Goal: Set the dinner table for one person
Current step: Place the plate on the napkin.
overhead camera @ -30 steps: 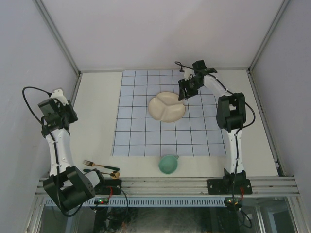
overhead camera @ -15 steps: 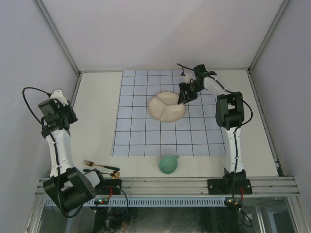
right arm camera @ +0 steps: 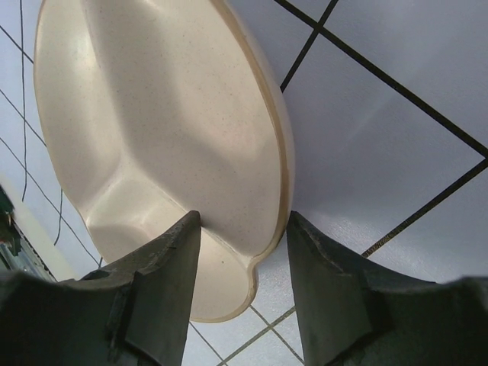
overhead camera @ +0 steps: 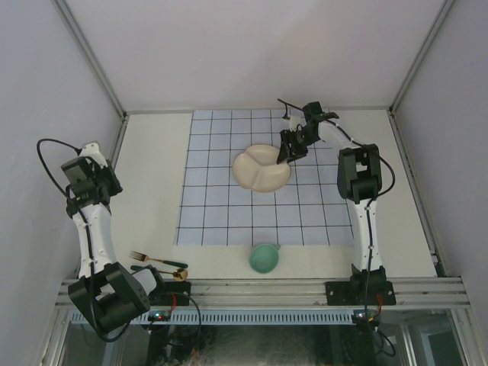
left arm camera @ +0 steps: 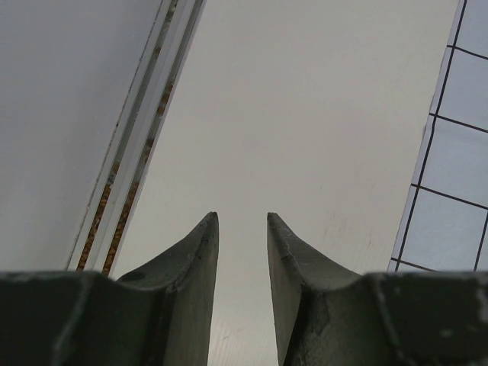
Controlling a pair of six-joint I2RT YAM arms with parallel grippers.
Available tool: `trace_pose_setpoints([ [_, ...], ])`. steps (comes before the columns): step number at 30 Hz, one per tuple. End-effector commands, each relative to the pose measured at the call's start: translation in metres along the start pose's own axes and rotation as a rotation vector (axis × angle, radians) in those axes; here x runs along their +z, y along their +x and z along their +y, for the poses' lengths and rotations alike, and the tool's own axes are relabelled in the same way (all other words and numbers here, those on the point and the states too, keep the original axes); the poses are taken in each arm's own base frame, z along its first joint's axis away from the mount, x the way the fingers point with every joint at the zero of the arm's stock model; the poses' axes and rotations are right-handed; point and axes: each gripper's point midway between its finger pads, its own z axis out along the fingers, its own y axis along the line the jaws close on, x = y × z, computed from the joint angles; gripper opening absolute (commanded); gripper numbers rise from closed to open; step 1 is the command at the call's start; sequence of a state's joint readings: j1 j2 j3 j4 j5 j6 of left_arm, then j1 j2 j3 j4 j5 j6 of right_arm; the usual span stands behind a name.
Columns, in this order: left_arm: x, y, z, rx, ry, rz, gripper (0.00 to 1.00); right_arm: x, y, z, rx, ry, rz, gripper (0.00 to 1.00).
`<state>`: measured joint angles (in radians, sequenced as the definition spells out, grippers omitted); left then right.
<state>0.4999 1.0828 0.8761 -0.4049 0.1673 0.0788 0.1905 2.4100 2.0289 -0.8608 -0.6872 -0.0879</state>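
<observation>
A cream divided plate lies on the pale-blue grid cloth on the dinner table. My right gripper is at the plate's far-right rim. In the right wrist view that gripper is open, one finger inside the plate, the other outside over the cloth, with the rim between them. My left gripper hangs over the table's left side. Seen from the left wrist, it is open by a narrow gap, with only bare table beneath.
A mint-green cup stands at the near edge below the cloth. A gold fork and a spoon lie near the left arm's base. A metal rail and white walls border the table; the cloth's edge shows at right.
The right gripper dropped slightly towards the plate and now straddles its rim, its fingers a touch closer together. The left arm barely shifted. Plate, cup and cutlery have not moved.
</observation>
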Motion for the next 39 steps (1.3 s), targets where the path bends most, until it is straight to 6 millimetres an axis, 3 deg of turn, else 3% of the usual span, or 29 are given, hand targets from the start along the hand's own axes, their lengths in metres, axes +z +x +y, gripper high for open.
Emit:
trace_pose_setpoints([
  [1,-0.002,-0.005,0.000,-0.008,-0.002,-0.040,0.36,-0.002,-0.017,0.009,-0.023,-0.031,-0.042,0.48],
  [19,0.000,-0.005,0.000,-0.011,0.005,-0.034,0.36,0.011,-0.015,0.015,-0.025,-0.034,-0.014,0.40],
  [22,0.000,-0.003,-0.001,-0.012,0.006,-0.031,0.36,0.012,-0.014,0.015,-0.021,-0.035,-0.011,0.32],
  [27,0.000,-0.003,0.000,-0.012,0.002,-0.033,0.36,0.013,-0.014,0.013,-0.016,-0.033,-0.005,0.09],
  [30,0.000,-0.004,0.000,-0.013,0.002,-0.035,0.36,0.013,-0.014,0.013,-0.013,-0.031,-0.002,0.00],
  [39,0.001,-0.002,0.000,-0.016,0.004,-0.030,0.36,0.013,-0.015,0.010,0.004,-0.034,-0.001,0.00],
])
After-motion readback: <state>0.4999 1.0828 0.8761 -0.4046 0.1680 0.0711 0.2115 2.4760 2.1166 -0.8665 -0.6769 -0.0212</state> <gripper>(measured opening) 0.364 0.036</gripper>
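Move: The plate lies on the napkin, its middle about 7 cm to the right hand's left, 3 cm back and 1 cm below; the open fingers already straddle its right-hand rim, on the far side. The napkin's middle is some 6 cm left, 5 cm back and 3 cm below the hand, the green cup about 6 cm left and 32 cm back near the table edge. From the left hand the plate is roughly 13 cm ahead, 40 cm to the right and 15 cm lower. The plate's rim gets pinched between the right hand's fingers, one pad inside the plate and the other outside, as they close from half open to nearly shut. Meanwhile the low hand edges about 1 cm left, then about 1 cm forward along the rim, sinking slightly; its wrist barely turns. ##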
